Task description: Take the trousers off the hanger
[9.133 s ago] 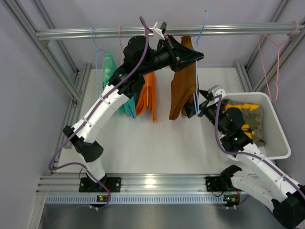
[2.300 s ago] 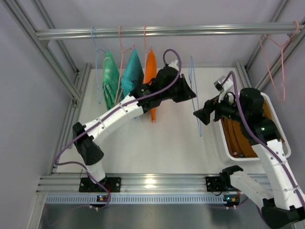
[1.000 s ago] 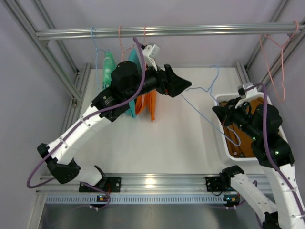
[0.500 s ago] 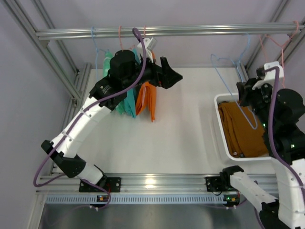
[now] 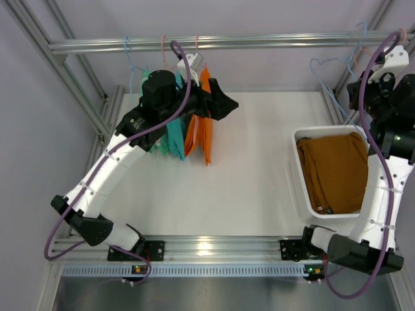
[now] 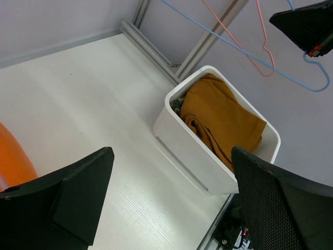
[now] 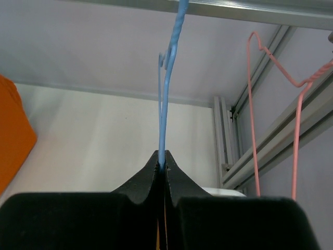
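The orange trousers and teal trousers hang on hangers from the rail. The green trousers are mostly hidden behind my left arm. The brown trousers lie in the white bin, also in the left wrist view; the patterned pair is hidden. My left gripper is open and empty, just right of the orange trousers. My right gripper is shut on an empty blue hanger, held up by the rail's right end.
An empty pink hanger hangs at the rail's right end beside the blue one. Frame posts stand on both sides. An empty blue hanger hangs at the rail's left.
My right gripper has lifted the blue hanger up and to the right, from above the bin to the rail's right end. My left gripper has drawn back slightly left towards the orange trousers.
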{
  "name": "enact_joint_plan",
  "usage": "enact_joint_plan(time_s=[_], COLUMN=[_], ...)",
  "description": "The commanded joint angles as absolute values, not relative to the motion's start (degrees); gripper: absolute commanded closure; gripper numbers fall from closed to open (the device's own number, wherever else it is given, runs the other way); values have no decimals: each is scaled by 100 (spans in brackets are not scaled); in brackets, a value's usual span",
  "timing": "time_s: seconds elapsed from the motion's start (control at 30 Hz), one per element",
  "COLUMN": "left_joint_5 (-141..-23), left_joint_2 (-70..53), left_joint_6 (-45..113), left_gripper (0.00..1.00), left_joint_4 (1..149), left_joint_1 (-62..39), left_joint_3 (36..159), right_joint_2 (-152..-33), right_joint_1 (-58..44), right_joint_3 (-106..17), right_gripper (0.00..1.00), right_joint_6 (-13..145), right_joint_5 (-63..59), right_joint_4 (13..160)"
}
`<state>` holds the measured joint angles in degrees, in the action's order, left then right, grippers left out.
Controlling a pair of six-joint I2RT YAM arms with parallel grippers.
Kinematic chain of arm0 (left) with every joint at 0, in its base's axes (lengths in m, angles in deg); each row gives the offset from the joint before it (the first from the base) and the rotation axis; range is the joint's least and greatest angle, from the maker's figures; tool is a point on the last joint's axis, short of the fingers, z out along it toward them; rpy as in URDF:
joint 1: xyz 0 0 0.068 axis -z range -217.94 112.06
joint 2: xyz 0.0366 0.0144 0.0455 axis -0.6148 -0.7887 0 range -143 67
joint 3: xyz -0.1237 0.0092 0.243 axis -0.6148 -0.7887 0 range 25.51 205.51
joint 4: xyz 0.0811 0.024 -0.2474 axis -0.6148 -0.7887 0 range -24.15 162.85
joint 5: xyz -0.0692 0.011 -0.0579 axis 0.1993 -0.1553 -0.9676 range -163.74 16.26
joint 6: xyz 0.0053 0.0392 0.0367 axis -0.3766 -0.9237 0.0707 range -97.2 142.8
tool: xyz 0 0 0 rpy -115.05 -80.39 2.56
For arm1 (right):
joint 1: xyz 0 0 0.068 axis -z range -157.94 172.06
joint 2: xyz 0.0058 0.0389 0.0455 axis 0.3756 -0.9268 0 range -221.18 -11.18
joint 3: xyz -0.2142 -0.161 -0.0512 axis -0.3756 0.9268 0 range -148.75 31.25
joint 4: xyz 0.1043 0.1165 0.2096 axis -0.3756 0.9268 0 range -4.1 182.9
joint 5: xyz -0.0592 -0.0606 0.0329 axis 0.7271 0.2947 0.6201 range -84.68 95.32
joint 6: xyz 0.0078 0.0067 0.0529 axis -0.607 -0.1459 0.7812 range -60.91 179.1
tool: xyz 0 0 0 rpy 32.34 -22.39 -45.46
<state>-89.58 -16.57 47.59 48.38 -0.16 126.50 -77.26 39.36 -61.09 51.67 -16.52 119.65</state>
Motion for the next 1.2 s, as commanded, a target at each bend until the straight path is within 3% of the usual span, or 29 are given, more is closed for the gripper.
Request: enact_joint_plan(time_s=[0.0,0.7,1.1,1.17], left_joint_5=[-9026,-8922,-8333,-8052], left_joint_2=[-1448,-1158,-973,-982], left_joint_6=[4907,5074,4671,4618], left_gripper=[1,1,4,5], left_joint_4=[5106,5150,4921,4825], left_joint_1=[-233,-594,-718,-718], left_joint_3=[12554,12439,12632,12615], right_joint_2=[-7823,-8131,-8123,-8070], right_joint_1=[4218,5299,5845,5845], right_joint_3=[-6148,-4953,-4698,-4662], right_gripper=[100,100,100,93], right_joint_6=[4961,4934,5813,5813], right_joint_5=[-2447,-2710,-3448,-3519], right_joint_4=[11209,10005,9477,9547])
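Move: The right hand, holding the blue hanger, has the rail spot meant for its hook about 8 cm ahead, 7 cm right and 13 cm above; the nearest pink hanger hangs some 12 cm right and 6 cm ahead, and the white box of brown trousers lies about 5 cm back, 3 cm right, 40 cm below. From the open left hand, the orange trousers are roughly 6 cm ahead, 7 cm left and slightly lower, with the teal trousers 7 cm beyond to the left. Still pinching the blue hanger's wire, the right hand carries it some 9 cm right towards the pink hanger at the rail's end, sinking about 5 cm and easing 3 cm forward; its fingers barely begin to part at the end. The left hand, wide open, goes about 6 cm left towards the orange trousers, slightly forward, dipping before it rises and swinging some 10 degrees counter-clockwise. ##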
